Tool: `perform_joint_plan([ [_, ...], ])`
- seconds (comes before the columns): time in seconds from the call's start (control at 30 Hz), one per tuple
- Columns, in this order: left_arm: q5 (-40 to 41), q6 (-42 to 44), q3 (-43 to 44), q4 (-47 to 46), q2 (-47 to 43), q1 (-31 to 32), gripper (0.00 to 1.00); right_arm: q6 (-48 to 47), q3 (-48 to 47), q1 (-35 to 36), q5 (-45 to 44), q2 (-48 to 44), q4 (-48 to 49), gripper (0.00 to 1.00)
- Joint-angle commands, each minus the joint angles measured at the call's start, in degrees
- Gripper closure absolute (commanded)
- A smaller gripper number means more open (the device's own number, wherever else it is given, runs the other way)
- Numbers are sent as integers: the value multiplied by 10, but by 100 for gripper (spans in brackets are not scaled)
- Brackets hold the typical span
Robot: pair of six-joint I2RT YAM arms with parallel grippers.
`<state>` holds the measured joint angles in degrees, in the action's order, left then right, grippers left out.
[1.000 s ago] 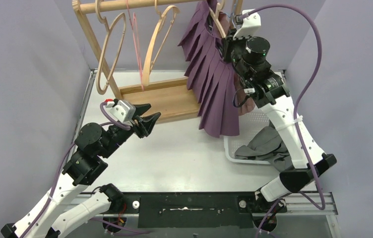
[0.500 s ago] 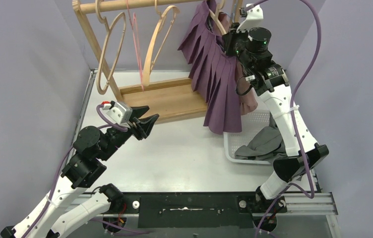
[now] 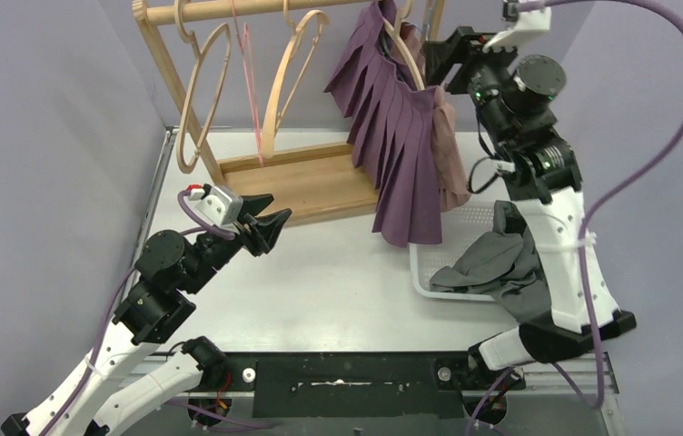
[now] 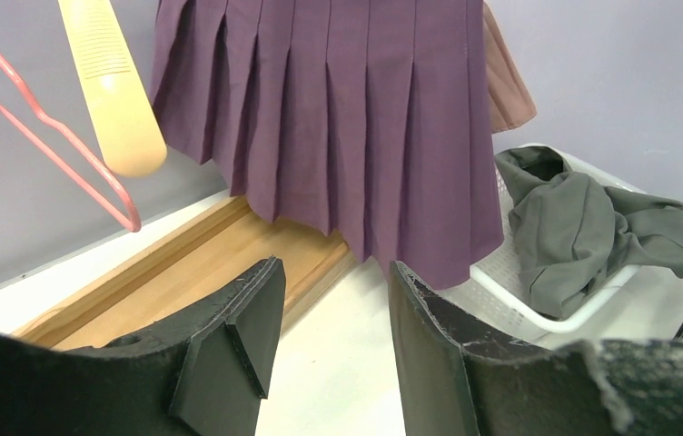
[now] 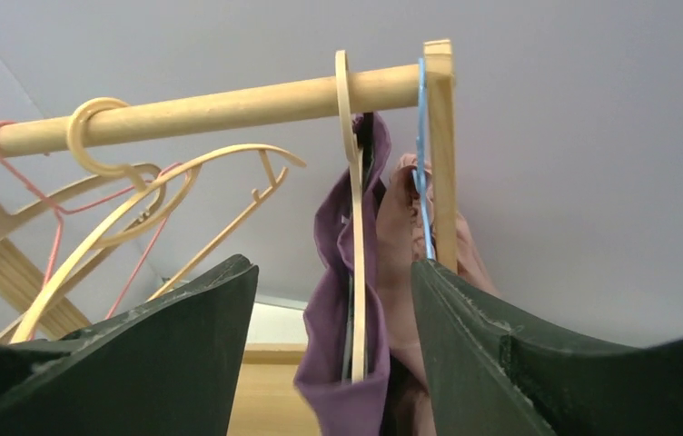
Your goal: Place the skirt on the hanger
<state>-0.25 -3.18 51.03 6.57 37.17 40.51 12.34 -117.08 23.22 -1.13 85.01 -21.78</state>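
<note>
The purple pleated skirt (image 3: 397, 150) hangs on a wooden hanger (image 3: 403, 47) hooked over the rack's rod (image 3: 229, 9). In the right wrist view the hanger (image 5: 354, 182) runs down inside the skirt's waistband (image 5: 333, 272). My right gripper (image 3: 450, 53) is open just right of the hanger's top, holding nothing; its jaws (image 5: 333, 265) stand apart on either side of the hanging skirt without touching it. My left gripper (image 3: 270, 218) hovers open and empty over the table in front of the rack base. From the left wrist the skirt (image 4: 338, 118) hangs beyond the jaws (image 4: 335, 265).
A pinkish-brown garment (image 3: 451, 154) hangs on a blue hanger (image 5: 422, 163) right behind the skirt. Two bare wooden hangers (image 3: 202, 91) (image 3: 292, 73) and a pink wire hanger (image 3: 249, 73) hang further left. A white basket (image 3: 424, 277) holds a grey garment (image 3: 492, 259).
My right gripper has opened, let go of the hanger and drawn back up and to the right. The skirt has swung to hang straight. The left arm has stayed put.
</note>
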Motion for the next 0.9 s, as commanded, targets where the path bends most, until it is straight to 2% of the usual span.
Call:
perform_joint_plan([
  [0.0, 10, -17, -2, -29, -2, 2, 55, 10, 64, -4, -53, -108, -23, 34],
  [0.17, 16, -42, -47, -33, -22, 2, 55, 38, 232, -5, -228, -256, -147, 28],
  [0.3, 25, -79, -88, -38, -37, 2, 52, 133, 358, -5, -354, -353, -257, 23],
  [0.33, 26, -88, -98, -40, -39, 2, 50, 156, 387, -6, -370, -371, -279, 20],
  [0.4, 26, -102, -115, -42, -42, 2, 35, 208, 437, -6, -396, -391, -320, 15],
  [0.43, 26, -108, -122, -43, -43, 2, 31, 232, 460, -6, -407, -396, -333, 12],
  [0.53, 24, -122, -131, -47, -43, 2, 30, 279, 526, -10, -432, -398, -341, 2],
  [0.63, 19, -134, -152, -51, -41, 2, 30, 296, 564, -39, -428, -378, -333, 2],
  [0.7, 13, -145, -159, -54, -39, 2, 30, 290, 586, -90, -397, -359, -318, 2],
  [0.87, 10, -167, -176, -61, -39, 2, 30, 208, 678, -292, -175, -347, -205, 2],
])
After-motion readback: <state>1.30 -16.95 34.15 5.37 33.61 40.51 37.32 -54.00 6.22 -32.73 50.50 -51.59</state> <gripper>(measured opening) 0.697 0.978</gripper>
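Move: The grey skirt lies in the white basket, roughly 11 cm back, 23 cm to the right and 50 cm below the right hand; the basket's middle is about 12 cm back and 20 cm right of that hand. The hung purple skirt is some 8 cm ahead, 5 cm left and 18 cm lower, the pink one 12 cm ahead, 3 cm right and 20 cm lower. From the left hand the grey skirt is about 6 cm ahead, 44 cm right and 32 cm below. Swing the empty right gripper back from the hung skirts, then steeply down and to the right towards the grey skirt: some 37 cm lower, 22 cm right and 16 cm back. On the way turn the wrist clockwise, tip the fingers well down and open them fully. Meanwhile sink the left gripper about 12 cm, tipping and opening it, touching nothing. ##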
